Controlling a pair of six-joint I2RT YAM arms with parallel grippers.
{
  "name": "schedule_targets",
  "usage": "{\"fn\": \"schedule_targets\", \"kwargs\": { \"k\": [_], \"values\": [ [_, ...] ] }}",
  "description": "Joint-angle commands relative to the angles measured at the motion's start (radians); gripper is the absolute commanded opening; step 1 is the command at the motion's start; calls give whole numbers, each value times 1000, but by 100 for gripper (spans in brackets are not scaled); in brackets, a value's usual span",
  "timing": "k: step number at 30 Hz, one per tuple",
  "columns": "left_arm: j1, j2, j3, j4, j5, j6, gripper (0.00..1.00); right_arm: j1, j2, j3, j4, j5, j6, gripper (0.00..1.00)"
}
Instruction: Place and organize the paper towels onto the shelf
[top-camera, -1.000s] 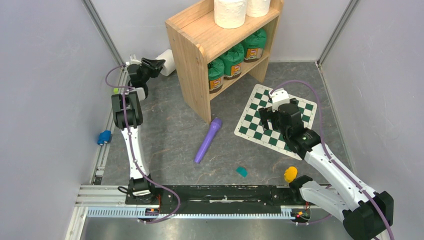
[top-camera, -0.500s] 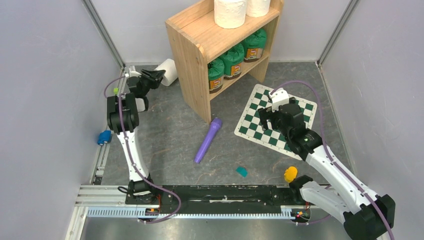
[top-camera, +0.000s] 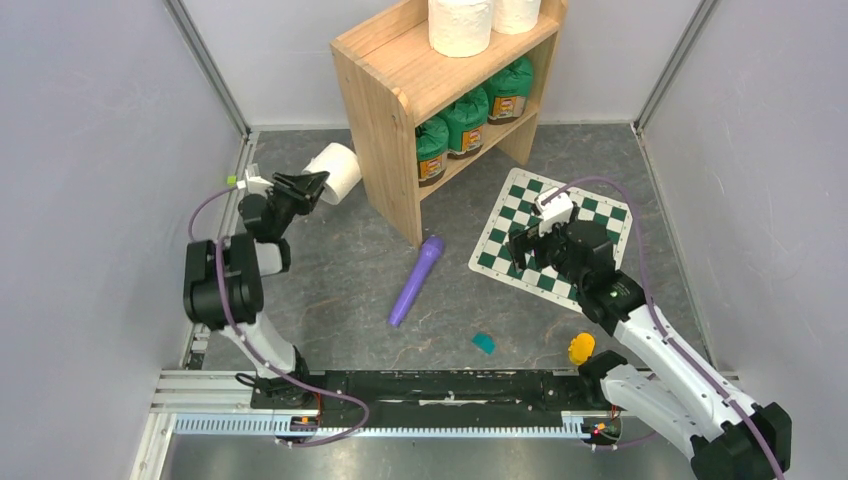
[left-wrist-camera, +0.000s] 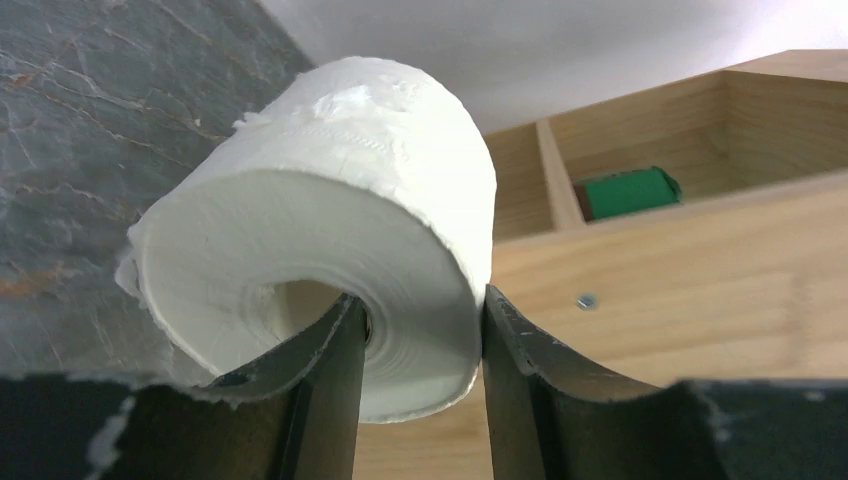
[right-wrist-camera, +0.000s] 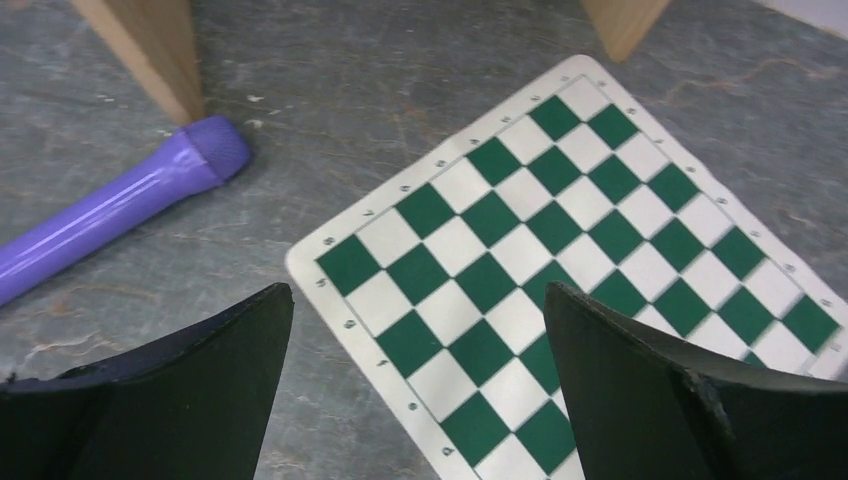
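Note:
A white paper towel roll hangs tilted just left of the wooden shelf. My left gripper is shut on its wall, with one finger inside the hollow core and the other outside. The left wrist view shows the roll pinched between the fingers of the gripper, with the shelf's side panel behind it. Two more rolls stand upright on the shelf's top tier. My right gripper stands open and empty over the left edge of the checkered board.
Three green canisters fill the shelf's lower tier. A green-and-white checkered board lies right of the shelf, a purple cylinder near its left corner. A small teal piece and a yellow object lie near the arm bases.
The left arm has drawn back from the rear wall, bringing the gripped roll nearer and clear of the floor. The right gripper has drifted slightly left and nearer, still open.

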Motion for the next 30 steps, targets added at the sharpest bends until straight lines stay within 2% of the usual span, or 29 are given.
{"fn": "schedule_targets", "kwargs": {
  "k": [1, 7, 10, 12, 14, 17, 24, 27, 30],
  "values": [
    [2, -248, -123, 60, 59, 1, 18, 0, -20, -25, 113, -156, 54, 98],
    [2, -624, -254, -295, 84, 129, 18, 3, -32, -65, 214, -290, 91, 98],
    [0, -819, -275, -532, 85, 217, 16, 18, -33, -92, 273, -342, 131, 98],
    [-1, -918, -287, -628, 109, 252, 16, 40, -32, -107, 308, -362, 153, 98],
    [-19, -940, -307, -632, 178, 225, 16, 64, -28, -116, 334, -380, 178, 98],
    [-57, -1011, -389, -533, 197, 133, 15, 97, -14, -115, 365, -426, 205, 98],
    [-118, -1168, -429, -559, 250, 125, 16, 118, 49, -77, 483, -532, 295, 98],
    [-170, -1175, -416, -530, 264, 129, 19, 128, 91, -71, 571, -558, 353, 98],
    [-242, -1141, -414, -416, 263, 72, 20, 164, 152, -47, 639, -554, 396, 98]
  ]
}}
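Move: The left hand already holds the last white paper roll by its rim; the right gripper, open, is about 46 cm to its right, 18 cm back and 3 cm higher. The shelf's near left corner stands 12 cm back and 21 cm right of the left hand, and the purple microphone 22 cm back, 22 cm right and 14 cm below. From the right hand, the roll is roughly 22 cm ahead, 43 cm left and 3 cm lower. Back towards its own base the left hand draws the pinched roll, about 22 cm, rising at first and drifting some 11 cm right, increasingly so as it turns clockwise. Meanwhile the open right gripper comes left and slightly back to meet it, swinging counter-clockwise some 30 degrees and rolling its left side up; neither hand's fingers change their gap. ##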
